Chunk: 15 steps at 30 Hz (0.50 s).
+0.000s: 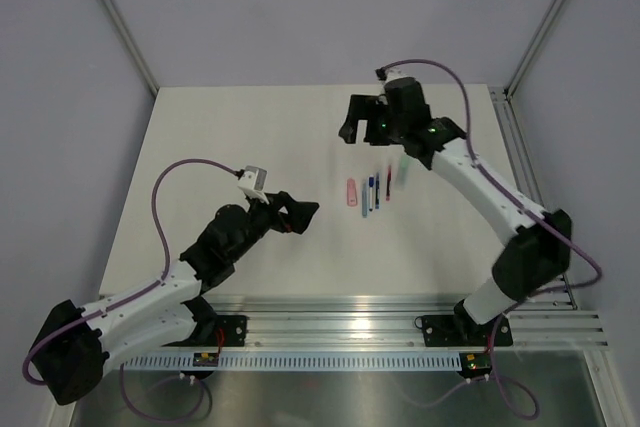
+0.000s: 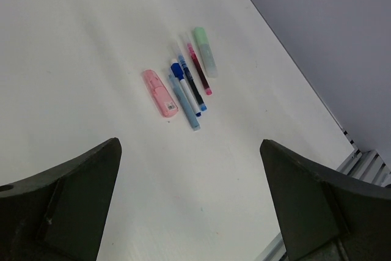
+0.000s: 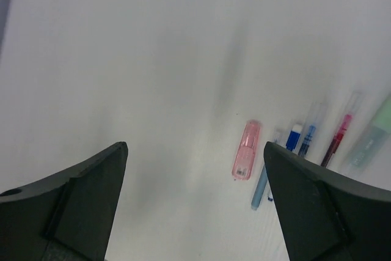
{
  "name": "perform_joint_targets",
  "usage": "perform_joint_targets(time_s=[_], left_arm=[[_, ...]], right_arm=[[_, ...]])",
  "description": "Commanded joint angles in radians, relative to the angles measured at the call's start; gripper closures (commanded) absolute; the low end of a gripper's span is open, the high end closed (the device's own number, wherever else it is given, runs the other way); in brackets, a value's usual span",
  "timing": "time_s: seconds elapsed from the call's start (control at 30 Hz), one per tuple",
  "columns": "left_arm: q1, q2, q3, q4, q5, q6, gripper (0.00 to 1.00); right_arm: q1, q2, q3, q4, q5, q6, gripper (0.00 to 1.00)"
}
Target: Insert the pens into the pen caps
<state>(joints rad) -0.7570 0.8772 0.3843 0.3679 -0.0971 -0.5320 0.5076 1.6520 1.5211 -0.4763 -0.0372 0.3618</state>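
The pens lie side by side mid-table: a light blue pen [image 1: 365, 200] [image 2: 185, 105] [image 3: 261, 189], a dark blue pen [image 1: 376, 192] [image 2: 189, 84] [image 3: 307, 139] and a red pen [image 1: 388, 185] [image 2: 198, 68] [image 3: 339, 139]. A pale pink highlighter [image 1: 352, 192] [image 2: 160, 93] [image 3: 246, 158] rests just left of them and a mint one [image 1: 402, 172] [image 2: 206, 51] [image 3: 372, 139] just right. My left gripper [image 1: 305, 212] [image 2: 189, 145] hovers open to their left, holding nothing. Behind the row, my right gripper [image 1: 358, 132] [image 3: 195, 146] stands open and holds nothing.
The white table [image 1: 250, 127] ends in a metal rail [image 1: 400, 312] at the near edge. Grey walls and frame posts [image 1: 115, 17] close in the back and sides. A purple cable [image 1: 165, 182] loops over the left arm.
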Motion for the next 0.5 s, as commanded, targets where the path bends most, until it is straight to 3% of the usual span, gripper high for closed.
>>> perform_joint_targets(time_s=[0.0,0.2,0.3,0.47], left_arm=[[-0.001,-0.023,0.03,0.045,0.035,-0.043,0.01],[-0.002,-0.139,0.148,-0.105,0.131,-0.132,0.01],[-0.002,-0.257,0.179,-0.183,0.131,-0.131,0.01],[-0.002,-0.405,0.261,-0.385,0.048,-0.074,0.01]], right_arm=[[-0.004,-0.348,-0.131,0.105,0.069,0.019,0.0],[-0.004,-0.885,-0.429,0.183,0.174,0.072,0.0],[-0.004,-1.074,-0.515,0.206,0.2,0.085,0.0],[-0.004,-1.239,-0.585,0.127,0.259,0.095,0.01]])
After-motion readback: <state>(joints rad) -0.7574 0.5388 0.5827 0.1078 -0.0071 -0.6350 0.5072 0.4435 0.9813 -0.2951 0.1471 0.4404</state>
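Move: The pink highlighter already lies free on the table, almost straight below the right hand: about 22 cm down, 1 cm back and 1 cm left. From that hand the light-blue pen is roughly 3 cm back and 3 right, the blue marker 2 back and 4 right, and the green highlighter 6 ahead and 12 right. From the left hand the pink highlighter is some 15 cm ahead, 11 right and 18 below. The pink highlighter and the pens beside it are left behind as both empty hands withdraw, fingers staying wide open and touching nothing. The right hand sweeps fast back, up and to its right, about 20 cm back and nearly as much up, its climb levelling off towards the end while its fingers tip up some 40 degrees. The left hand lifts roughly 14 cm, drawing back 5, its fingers tilting up a little. ##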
